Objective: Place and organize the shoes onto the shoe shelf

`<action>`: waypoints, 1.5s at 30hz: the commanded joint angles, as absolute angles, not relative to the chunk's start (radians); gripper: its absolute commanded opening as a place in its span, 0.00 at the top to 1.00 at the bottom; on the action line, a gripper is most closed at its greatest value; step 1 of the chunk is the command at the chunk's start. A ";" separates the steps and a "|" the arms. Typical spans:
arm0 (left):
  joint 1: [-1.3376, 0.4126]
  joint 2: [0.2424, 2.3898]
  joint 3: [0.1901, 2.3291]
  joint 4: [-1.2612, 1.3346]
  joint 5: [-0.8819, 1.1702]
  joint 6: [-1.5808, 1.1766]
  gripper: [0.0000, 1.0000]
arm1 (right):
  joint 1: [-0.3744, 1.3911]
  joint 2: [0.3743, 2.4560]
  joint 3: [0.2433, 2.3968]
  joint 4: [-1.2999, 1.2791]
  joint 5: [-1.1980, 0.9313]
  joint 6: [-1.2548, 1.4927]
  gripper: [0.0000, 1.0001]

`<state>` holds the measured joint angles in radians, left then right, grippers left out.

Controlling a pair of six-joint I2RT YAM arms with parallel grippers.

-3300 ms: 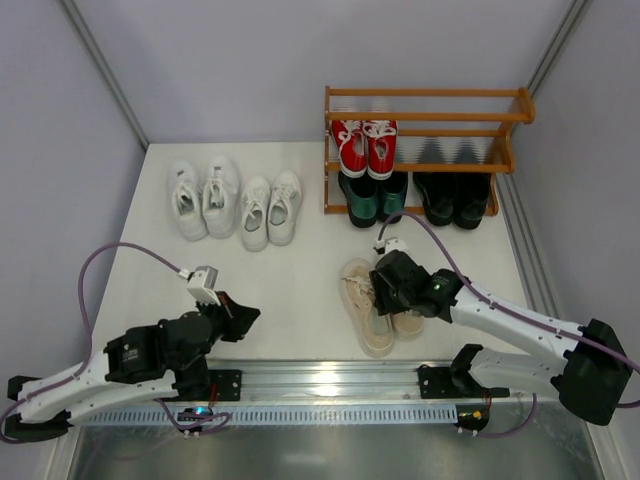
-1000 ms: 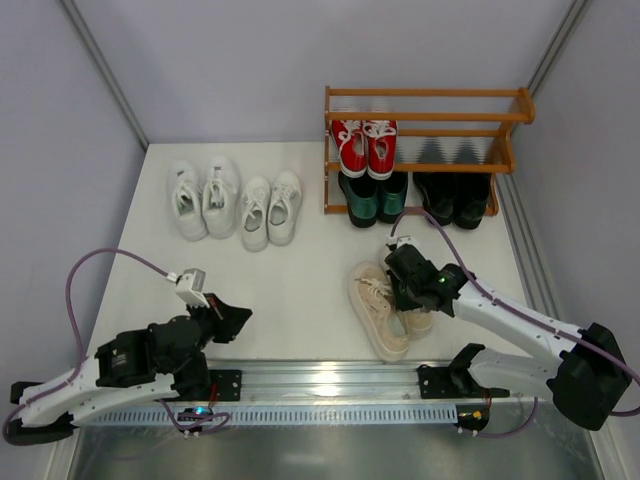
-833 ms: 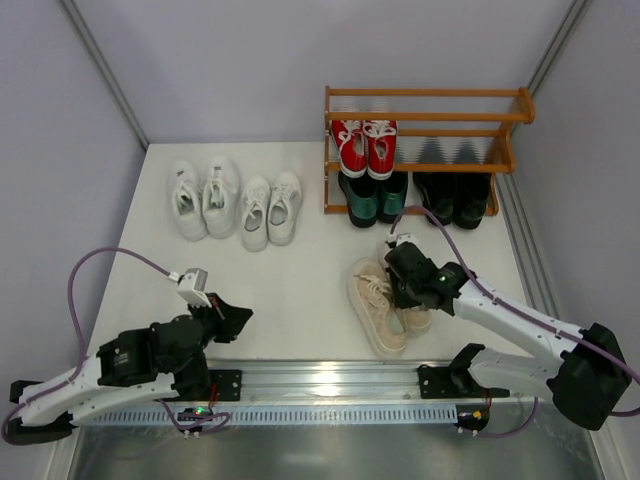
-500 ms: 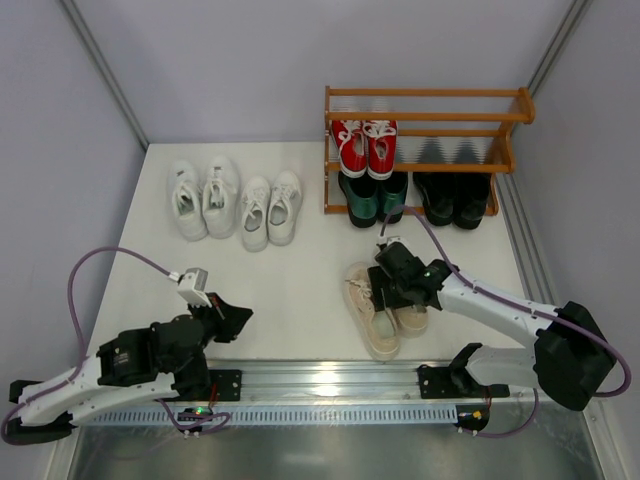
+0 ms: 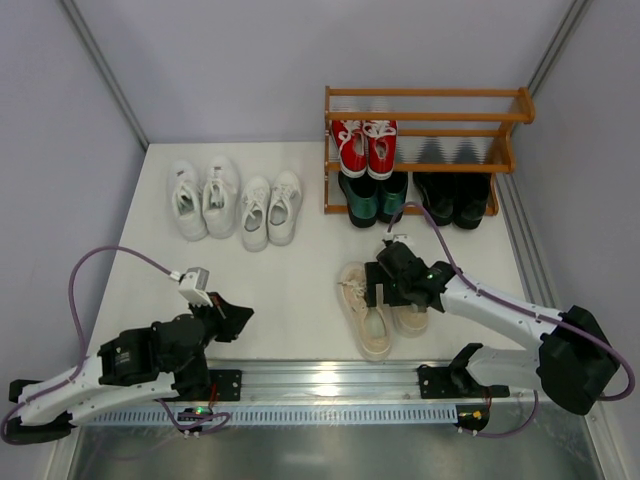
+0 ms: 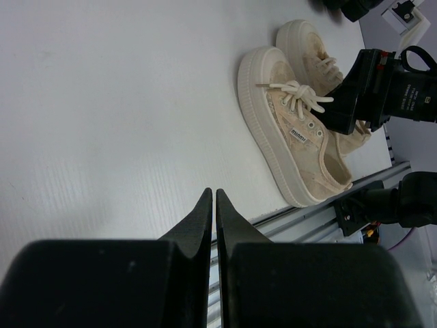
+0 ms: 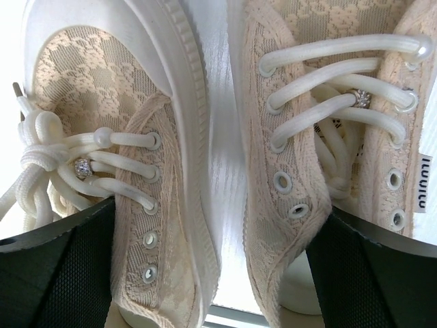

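Note:
The cream shoes lie side by side on the table, the left one [image 5: 365,312] and the right one [image 5: 409,318]. My right gripper [image 5: 390,288] is open over them. One finger [image 7: 61,273] is inside the left shoe [image 7: 102,89] and the other finger sits in the right shoe [image 7: 307,89], so the two inner walls lie between the jaws. The shoe shelf [image 5: 425,93] holds red sneakers [image 5: 363,145], dark green loafers [image 5: 372,198] and black loafers [image 5: 452,198]. My left gripper [image 5: 235,318] is shut and empty near the front left.
Two white sneaker pairs [image 5: 203,197] [image 5: 270,207] stand at the back left of the table. The metal rail [image 5: 320,380] runs along the near edge. The shelf's top tier and the right half of its middle tier are bare.
My right gripper has shifted left and lowered into the cream pair. The pair has turned and slid slightly left. The left arm has drawn back a little.

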<state>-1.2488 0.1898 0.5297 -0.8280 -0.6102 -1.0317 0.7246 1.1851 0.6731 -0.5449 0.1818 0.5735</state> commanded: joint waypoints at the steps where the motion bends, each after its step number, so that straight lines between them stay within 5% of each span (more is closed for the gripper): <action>1: -1.247 0.192 0.540 -0.810 -0.649 -1.015 1.00 | 0.723 1.201 0.686 -0.469 0.222 0.620 0.00; 26: -1.247 0.130 0.497 -0.784 -0.661 -1.009 1.00 | 0.804 1.213 0.693 -0.512 0.295 0.775 0.05; 41: -1.247 0.103 0.508 -0.821 -0.666 -1.022 1.00 | 0.885 1.238 0.686 -0.551 0.215 0.713 0.44; 45: -1.247 0.095 0.506 -0.824 -0.666 -1.026 1.00 | 0.893 1.233 0.687 -0.554 0.203 0.724 0.71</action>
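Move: My right hand's open fingers already sit down in the two cream shoes, one in each, with the facing collars between them. The left cream shoe's middle is about 5 cm to my left, level fore-and-aft; the right one's is some 4 cm to my right and 1 cm ahead, both about 2 cm below. The green shoes stand roughly 27 cm ahead and 3 cm left, the black shoes 27 cm ahead and 16 cm right. From my left hand, the left cream shoe lies about 27 cm right, 6 cm ahead, 14 cm down. With my right fingers wide open, I first turn the wrist some 13 degrees clockwise and ease slightly forward. Then I draw about 2 cm left and 2 cm back, untwisting the wrist, and close the fingers to under half open, one still inside each shoe, pinching the two inner collars against each other. ##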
